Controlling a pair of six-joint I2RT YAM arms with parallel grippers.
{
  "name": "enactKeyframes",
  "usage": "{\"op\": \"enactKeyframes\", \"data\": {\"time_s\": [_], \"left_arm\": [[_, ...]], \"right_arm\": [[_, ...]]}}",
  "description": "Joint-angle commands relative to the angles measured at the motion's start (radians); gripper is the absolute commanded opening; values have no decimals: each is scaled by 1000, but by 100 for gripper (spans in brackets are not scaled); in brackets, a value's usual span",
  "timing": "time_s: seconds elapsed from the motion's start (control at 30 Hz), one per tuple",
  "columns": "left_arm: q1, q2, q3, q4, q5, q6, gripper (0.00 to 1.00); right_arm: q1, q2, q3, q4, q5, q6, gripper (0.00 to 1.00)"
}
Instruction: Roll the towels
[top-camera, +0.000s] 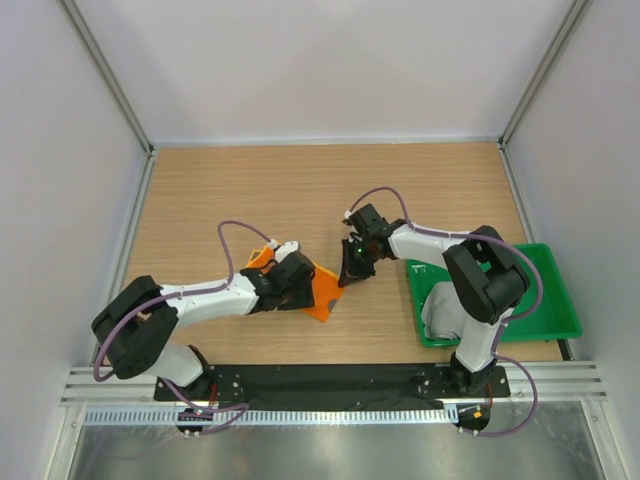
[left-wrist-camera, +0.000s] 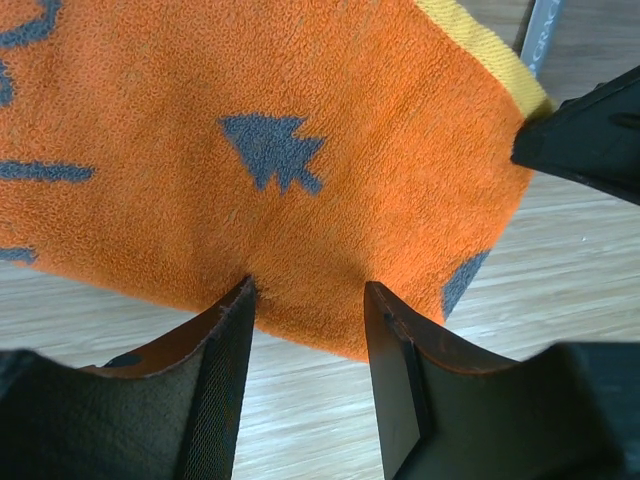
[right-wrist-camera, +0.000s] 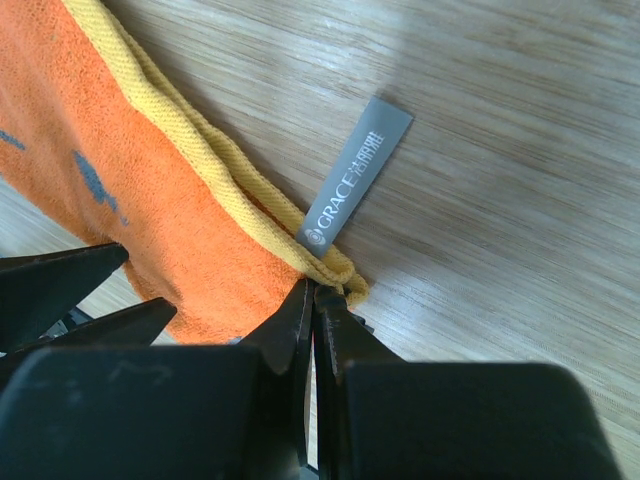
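Observation:
The printed towel (top-camera: 322, 297) lies orange side up on the wooden table, between the two arms. In the left wrist view it fills the top as orange cloth with dark grey print (left-wrist-camera: 270, 150). My left gripper (left-wrist-camera: 308, 300) is open, a fingertip on either side of the towel's near edge. My right gripper (right-wrist-camera: 316, 290) is shut on the yellow-hemmed corner (right-wrist-camera: 335, 268), beside a grey label (right-wrist-camera: 355, 175). The light grey towel (top-camera: 440, 310) lies in the green tray, partly hidden by the right arm.
The green plastic tray (top-camera: 555, 300) sits at the table's right front. The right gripper's black fingers (left-wrist-camera: 590, 140) stand close to the left gripper at the towel's corner. White walls enclose the table on three sides.

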Motion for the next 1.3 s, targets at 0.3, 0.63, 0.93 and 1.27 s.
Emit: {"op": "enactKeyframes", "data": {"time_s": [0.3,0.63,0.93,1.27], "left_arm": [[-3,13,-15,69,-15,-18,48],[-17,-31,138,-66,-99,93,50],[-259,-31,209,-130,-297,231,49],[-419,173,315,-196,-415,219,47]], "right_arm": [[-15,-25,55,-119,114,-68,9],[-30,-102,245,-300,231,-94,34],[-49,-251,181,-332,361,-54,41],[-79,-340,112,-340,395,-37,41]]}}
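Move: The left hand is low over the near part of the orange towel, fingertips on the cloth. The middle of the towel's right end lies about 5 cm to its right and level with it, some 1 cm below, with the near right corner about 3 cm right and 3 cm back. The right hand is right at the far right corner, the right end's middle about 4 cm back and 2 cm left of it; the grey tag sticks out some 3 cm ahead of that hand. The right fingers let go of the towel's far right corner, opening to under half, and the hand lifts about 10 cm while heading off right and some 4 cm forward. The left fingertips first inch right on the cloth, then come off it; that hand, still half open, rises, swings right and back past the right end, turns clockwise some 20 degrees and starts sinking again near the near right corner. ##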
